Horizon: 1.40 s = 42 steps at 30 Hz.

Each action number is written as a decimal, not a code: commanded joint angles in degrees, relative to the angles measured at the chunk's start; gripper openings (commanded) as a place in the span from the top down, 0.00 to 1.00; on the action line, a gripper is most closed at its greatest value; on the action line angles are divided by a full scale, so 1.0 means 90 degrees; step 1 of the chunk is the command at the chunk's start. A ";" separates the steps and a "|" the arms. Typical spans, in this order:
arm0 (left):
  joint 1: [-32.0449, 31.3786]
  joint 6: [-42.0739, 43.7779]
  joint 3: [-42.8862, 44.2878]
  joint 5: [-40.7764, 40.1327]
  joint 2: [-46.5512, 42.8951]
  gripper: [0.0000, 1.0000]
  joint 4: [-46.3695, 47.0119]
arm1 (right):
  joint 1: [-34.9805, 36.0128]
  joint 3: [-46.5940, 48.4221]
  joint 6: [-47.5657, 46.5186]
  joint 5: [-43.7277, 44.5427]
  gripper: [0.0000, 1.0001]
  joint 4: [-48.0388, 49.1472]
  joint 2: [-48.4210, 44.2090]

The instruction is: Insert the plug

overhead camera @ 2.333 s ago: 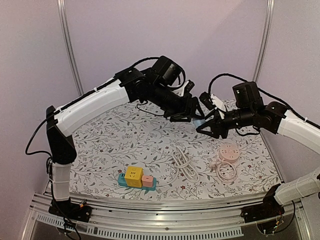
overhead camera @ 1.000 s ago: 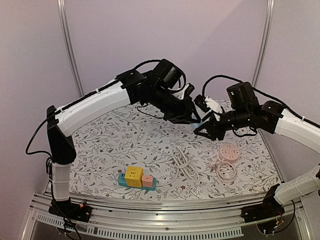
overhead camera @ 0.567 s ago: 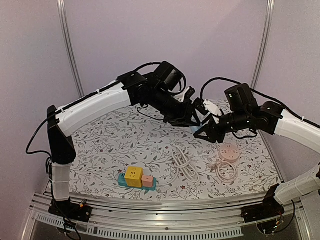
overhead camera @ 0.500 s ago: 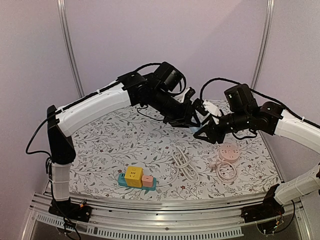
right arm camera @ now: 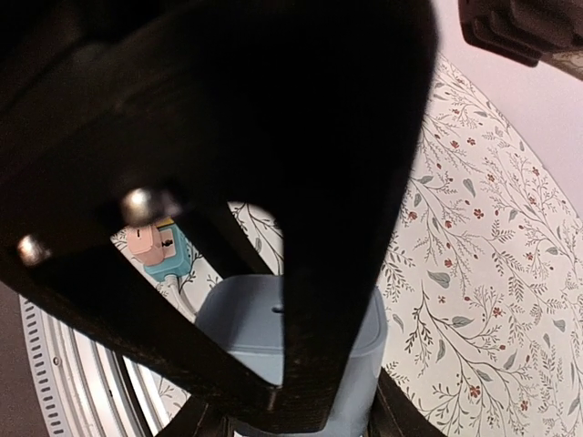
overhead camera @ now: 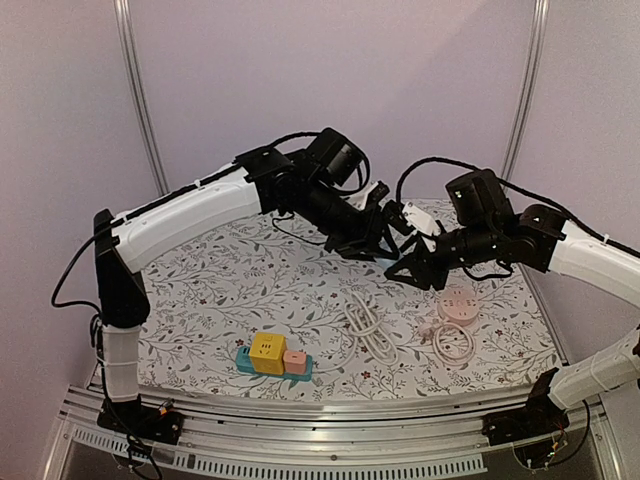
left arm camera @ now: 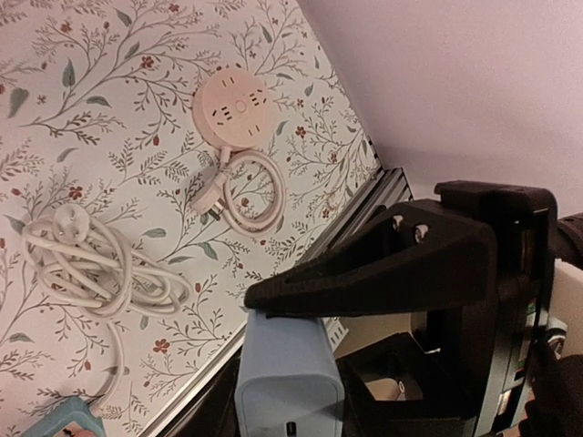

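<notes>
A light blue plug block (left arm camera: 290,382) hangs in mid-air above the back middle of the table. My left gripper (overhead camera: 383,243) is shut on it, its dark fingers on either side in the left wrist view. My right gripper (overhead camera: 406,268) meets it from the right. One black finger (left arm camera: 364,273) of the right gripper lies across the block's top. In the right wrist view the plug (right arm camera: 314,341) fills the space between my right fingers, partly hidden by the left gripper's black fingers. The teal power strip (overhead camera: 271,358) with a yellow cube and a pink plug lies near the front.
A coiled white cable (overhead camera: 368,328) lies on the floral cloth below the grippers. A round pink socket (overhead camera: 457,304) with its looped pink cord (overhead camera: 452,342) sits to the right. The metal table rail (overhead camera: 330,415) runs along the front edge.
Both grippers have drifted slightly lower. The left gripper's fingers have come in around the blue plug that the right gripper holds.
</notes>
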 commanded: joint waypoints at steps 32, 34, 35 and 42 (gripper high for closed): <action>0.0666 -0.0245 -0.1330 -0.0594 -0.1128 1.00 0.0128 | 0.0092 -0.0843 0.2036 0.2838 0.01 0.0473 -0.0493; 0.0696 -0.0248 -0.1468 -0.0680 -0.1260 1.00 0.0125 | -0.0041 -0.0806 0.2357 0.2947 0.01 0.0209 -0.0385; 0.0709 -0.0245 -0.1526 -0.0712 -0.1311 1.00 0.0132 | -0.0143 -0.0765 0.2603 0.2970 0.01 0.0031 -0.0245; 0.0742 -0.0269 -0.1873 -0.0856 -0.1572 1.00 0.0126 | -0.1586 -0.0317 0.3926 0.2486 0.01 -0.1250 0.0901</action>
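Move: Between both grippers, already held by each, sits the blue-grey plug. From the left hand, the teal power strip lies about 22 cm left, 11 cm back and 22 cm down, its pink cube 17 cm left and 11 cm back; the white cord coil is almost straight below, 2 cm back. From the right hand, the round pink socket lies some 19 cm right, 5 cm ahead and 22 cm down, the pink plug 12 cm right and 2 cm back. Holding nearly still together at first, the two hands then part: the right fingers open wide, let go of the blue-grey plug and swing off right, forward and down towards the round pink socket, turning some 40 degrees clockwise. The left keeps its grip and carries the plug about 8 cm left and a little forward, dipping briefly and turning slightly counter-clockwise. ##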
